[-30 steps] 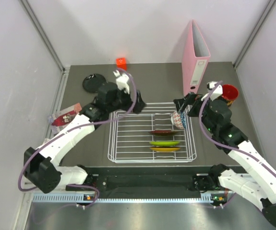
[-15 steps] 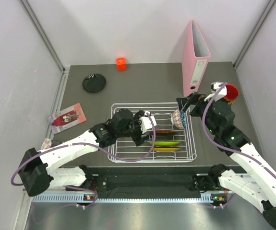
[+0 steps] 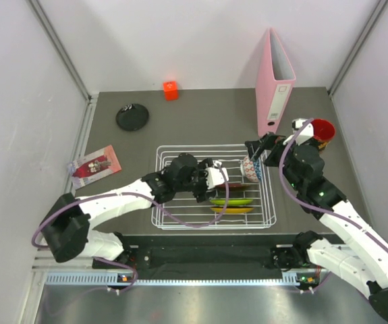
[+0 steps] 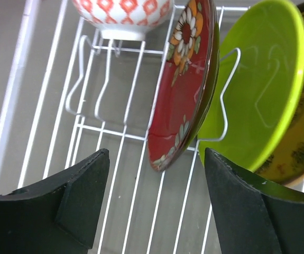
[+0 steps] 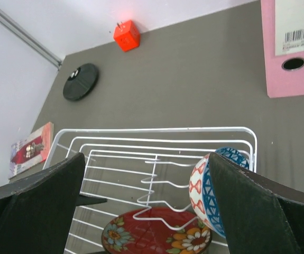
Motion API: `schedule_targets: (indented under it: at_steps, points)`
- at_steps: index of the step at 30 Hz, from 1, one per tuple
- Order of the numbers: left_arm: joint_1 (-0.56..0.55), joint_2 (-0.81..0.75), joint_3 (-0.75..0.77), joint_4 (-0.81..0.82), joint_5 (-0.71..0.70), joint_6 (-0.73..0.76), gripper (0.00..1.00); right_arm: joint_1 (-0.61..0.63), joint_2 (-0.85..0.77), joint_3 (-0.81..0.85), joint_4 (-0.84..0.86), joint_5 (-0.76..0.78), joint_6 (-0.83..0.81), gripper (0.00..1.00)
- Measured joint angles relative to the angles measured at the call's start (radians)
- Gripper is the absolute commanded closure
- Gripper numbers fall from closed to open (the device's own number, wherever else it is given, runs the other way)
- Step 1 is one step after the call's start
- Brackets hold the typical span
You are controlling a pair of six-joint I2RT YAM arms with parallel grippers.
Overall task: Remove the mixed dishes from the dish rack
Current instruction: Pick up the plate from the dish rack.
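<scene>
The white dish rack (image 3: 180,202) holds three upright plates: dark red patterned (image 3: 237,185), lime green (image 3: 233,201) and gold patterned (image 3: 233,210). A blue-white bowl (image 3: 251,169) leans at its far right corner. My left gripper (image 3: 215,181) is open low inside the rack; in the left wrist view the red plate (image 4: 181,95) has its lower edge between my left gripper's (image 4: 157,156) jaws, touching neither. My right gripper (image 3: 254,152) hangs open above the bowl (image 5: 210,185), holding nothing. A black plate (image 3: 132,117) lies on the table at far left, a red cup (image 3: 324,128) at far right.
A pink binder (image 3: 274,81) stands upright behind the rack's right corner. A small orange-red cube (image 3: 171,90) sits at the back. A printed card (image 3: 94,165) lies left of the rack. Grey walls close in the table's left, right and back.
My left arm swung from beside the black plate down into the rack, ending at the red plate with its jaws somewhat narrower. The right arm has barely shifted.
</scene>
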Motion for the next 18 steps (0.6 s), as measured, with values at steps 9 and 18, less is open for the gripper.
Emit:
schedule_targets:
  at_steps: [9,18]
  points:
    - [0.000,0.106,0.043,0.030,0.061,0.007,0.43,0.000,0.007,-0.005,0.005,-0.012,0.003,0.00]
    - [0.000,0.121,0.065,0.024,0.124,0.032,0.74,0.000,0.009,-0.036,0.013,-0.023,0.009,0.00]
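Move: The red flowered plate stands on edge in the rack, its middle about 9 cm to the left hand's right, level with it front to back and some 3 cm lower; its near rim is just off the fingers. The green plate stands about 5 cm behind it, the yellow one 8 cm behind, and the patterned bowl 7 cm farther out and 7 cm right of it. From the right hand, the red plate lies some 6 cm back, 7 cm left and 16 cm down. The left fingers come onto the left rim of the red plate, one on each face, narrowing from about three quarters open to roughly a third. To get there the hand slides about 3 cm right towards the plate, sinking 1 cm or so early on, while the wrist turns slightly clockwise. ##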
